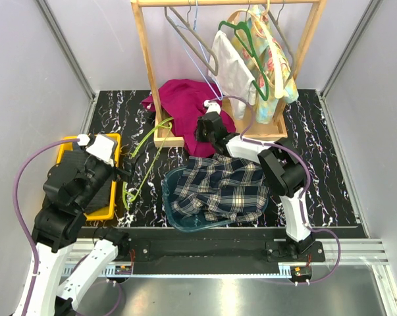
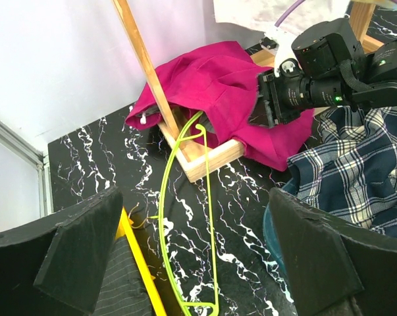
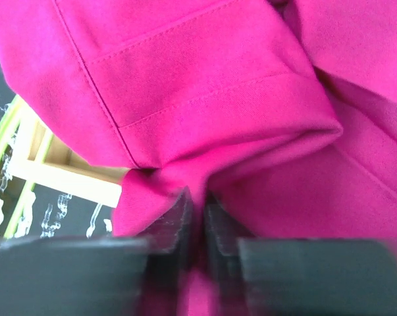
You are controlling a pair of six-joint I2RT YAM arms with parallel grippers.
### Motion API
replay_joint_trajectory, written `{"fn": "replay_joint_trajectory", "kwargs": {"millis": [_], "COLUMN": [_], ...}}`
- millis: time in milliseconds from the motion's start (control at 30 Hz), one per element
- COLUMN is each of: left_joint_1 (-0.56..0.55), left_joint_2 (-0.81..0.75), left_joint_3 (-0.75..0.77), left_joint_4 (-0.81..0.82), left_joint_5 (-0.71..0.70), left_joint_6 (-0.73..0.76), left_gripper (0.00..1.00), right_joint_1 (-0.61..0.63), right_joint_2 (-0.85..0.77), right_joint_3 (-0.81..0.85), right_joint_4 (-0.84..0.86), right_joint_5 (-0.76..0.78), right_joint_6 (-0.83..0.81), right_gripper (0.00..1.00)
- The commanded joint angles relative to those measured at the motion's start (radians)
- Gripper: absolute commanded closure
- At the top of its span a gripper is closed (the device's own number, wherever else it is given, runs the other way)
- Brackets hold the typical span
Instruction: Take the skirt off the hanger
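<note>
The skirt (image 1: 185, 99) is a magenta heap draped over the base of the wooden rack (image 1: 145, 59); it fills the right wrist view (image 3: 218, 85). My right gripper (image 1: 200, 131) (image 3: 198, 204) is shut on a fold of the skirt's near edge. A lime-green hanger (image 1: 145, 155) (image 2: 185, 217) lies flat on the black marbled table. One shoulder end reaches the rack base beside the skirt (image 2: 211, 79), and the rest of it is bare. My left gripper (image 1: 122, 172) (image 2: 193, 194) hovers open above the hanger's lower end, holding nothing.
A teal basin (image 1: 168, 197) holding a plaid shirt (image 1: 218, 187) sits in front of the right arm. A yellow tray (image 1: 66, 141) with a dark striped garment is under the left arm. Several hangers, a white top (image 1: 234, 66) and a floral garment (image 1: 274, 59) hang on the rack.
</note>
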Motion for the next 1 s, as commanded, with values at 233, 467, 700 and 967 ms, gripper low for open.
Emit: {"fn": "replay_joint_trajectory", "kwargs": {"millis": [233,467,700,967], "left_joint_1": [0.005,0.005,0.008,0.022], "left_joint_2": [-0.018,-0.021,-0.027,-0.036], "left_joint_3": [-0.01,0.004,0.034,0.062], "left_joint_4": [0.043,0.031,-0.002,-0.019], "left_joint_5": [0.001,0.011,0.013,0.021], "left_joint_6": [-0.001,-0.002,0.004,-0.001], "left_gripper": [0.01,0.01,0.01,0.01], "right_joint_1": [0.039,0.298,0.391,0.391], "right_joint_2": [-0.079,-0.385,-0.611,-0.622], "right_joint_3": [-0.086,-0.149,-0.024,0.28], "right_joint_4": [0.104,0.354,0.409,0.273], "right_joint_5": [0.008,0.216,0.248,0.183], "right_joint_6": [-0.093,-0.541,-0.797,-0.995], "right_gripper": [1.0,1.0,1.0,1.0]}}
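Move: The magenta skirt lies heaped over the rack's left end, its middle about 5 cm ahead of the right fingertips, 3 cm left and 2 cm below; a near fold sits right between them. The rack post's foot is some 15 cm left and 2 cm farther out, the lime hanger's middle 20 cm left and 11 back, and the plaid clothing in the bin 20 cm back and 7 right. From the left hand the skirt is about 31 cm ahead, 20 right and 31 below. Finish closing the right gripper on the skirt's near fold and pinch it briefly in place. Then whip the skirt up about 45 cm and back some 17 cm, away from the rack's shelf, swinging left on the way and returning right, while tilting the wrist back about 65 degrees until the fingers point upward. Keep the fingers shut. ##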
